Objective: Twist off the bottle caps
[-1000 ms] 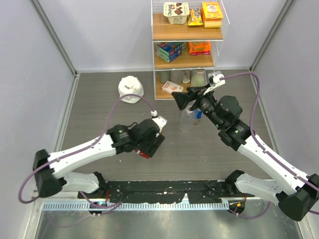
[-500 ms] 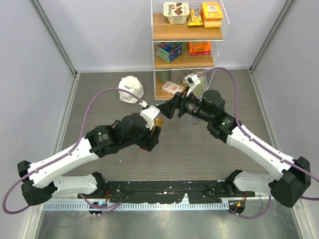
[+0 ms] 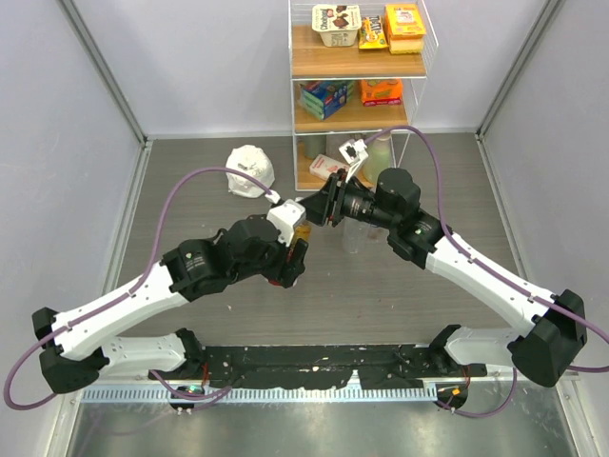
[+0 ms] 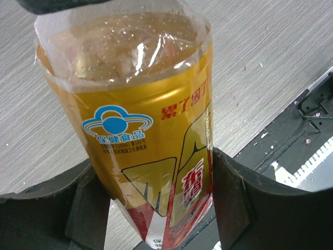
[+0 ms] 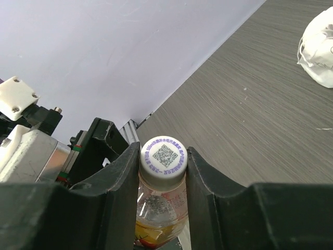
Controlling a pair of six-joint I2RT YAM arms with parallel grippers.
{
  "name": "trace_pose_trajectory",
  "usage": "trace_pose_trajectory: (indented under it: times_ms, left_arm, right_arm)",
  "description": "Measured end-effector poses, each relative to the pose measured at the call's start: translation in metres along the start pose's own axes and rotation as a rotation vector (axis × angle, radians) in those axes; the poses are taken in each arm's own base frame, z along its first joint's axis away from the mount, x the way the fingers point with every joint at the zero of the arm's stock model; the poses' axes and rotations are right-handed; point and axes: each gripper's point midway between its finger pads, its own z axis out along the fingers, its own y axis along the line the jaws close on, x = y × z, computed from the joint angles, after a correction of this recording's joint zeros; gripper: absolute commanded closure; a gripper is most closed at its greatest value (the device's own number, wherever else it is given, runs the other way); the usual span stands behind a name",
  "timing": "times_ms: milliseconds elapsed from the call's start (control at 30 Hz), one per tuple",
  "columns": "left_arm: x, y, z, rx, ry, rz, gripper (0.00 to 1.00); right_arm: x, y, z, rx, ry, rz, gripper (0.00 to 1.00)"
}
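My left gripper [image 4: 158, 200] is shut on the lower body of the amber bottle [image 4: 145, 125], which has a red-and-gold label and is held tilted above the table. The bottle's neck [image 3: 303, 231] points toward my right gripper [image 3: 320, 211]. In the right wrist view, the right gripper [image 5: 163, 162] is shut on the bottle's white cap [image 5: 164, 155], one finger on each side of it. A clear bottle [image 3: 354, 236] stands on the table just below the right wrist. Other caps are hidden.
A white lumpy bag [image 3: 249, 169] lies at the back left of the table. A wire shelf rack [image 3: 357, 90] with snack boxes stands at the back, a pale green bottle [image 3: 379, 148] on its lowest level. A black strip [image 3: 314, 362] runs along the near edge.
The left arm lifted the amber bottle up toward the middle, then held still. The right gripper swung left to the bottle's top and closed on the white cap.
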Motion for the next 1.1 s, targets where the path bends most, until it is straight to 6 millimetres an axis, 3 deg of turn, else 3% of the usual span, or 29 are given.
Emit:
trace_pose_trajectory:
  times_ms: [200,500,733,967,1100]
  left_arm:
    - [-0.003,0.001,-0.007,0.009,-0.024,-0.011,0.0]
    - [-0.018,0.002,-0.035,0.057,-0.142,-0.071,0.0]
    - [-0.024,-0.005,-0.036,0.195,-0.203,-0.158,0.0]
    - [-0.032,-0.027,-0.034,0.379,-0.229,-0.198,0.0]
    - [-0.03,-0.039,-0.033,0.453,-0.218,-0.203,0.11]
  right_arm:
    - [-0.002,0.002,0.0,-0.009,-0.007,-0.018,0.99]
    - [-0.009,0.014,-0.012,-0.045,-0.035,-0.1,0.99]
    - [-0.013,0.036,-0.02,-0.14,-0.041,-0.153,0.98]
    - [-0.018,0.054,-0.028,-0.21,-0.053,-0.182,0.99]
    - [-0.026,0.065,-0.036,-0.231,-0.085,-0.202,0.99]
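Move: The tea bottle is already held between both hands. Its middle lies about 3 cm ahead, 2 cm right and 4 cm above the left fingers, which grip its lower body. Its white cap is between the right fingertips, the middle about 5 cm back, 3 cm left and 7 cm below them. From the right hand, the clear bottle stands roughly 12 cm right, 2 cm ahead and 20 cm below, and the blue-label bottle some 19 cm right, 5 cm ahead. Open the left fingers wide to free the tea bottle's body while the right gripper keeps its pinch on the white cap. Raise the right hand about 6 cm while drawing it back nearly 5 cm, its wrist tilting up. Bring the left gripper up about 5 cm, then back and right around the bottle, rolling some 30 degrees so its still wide-open fingers point more level to the right. ##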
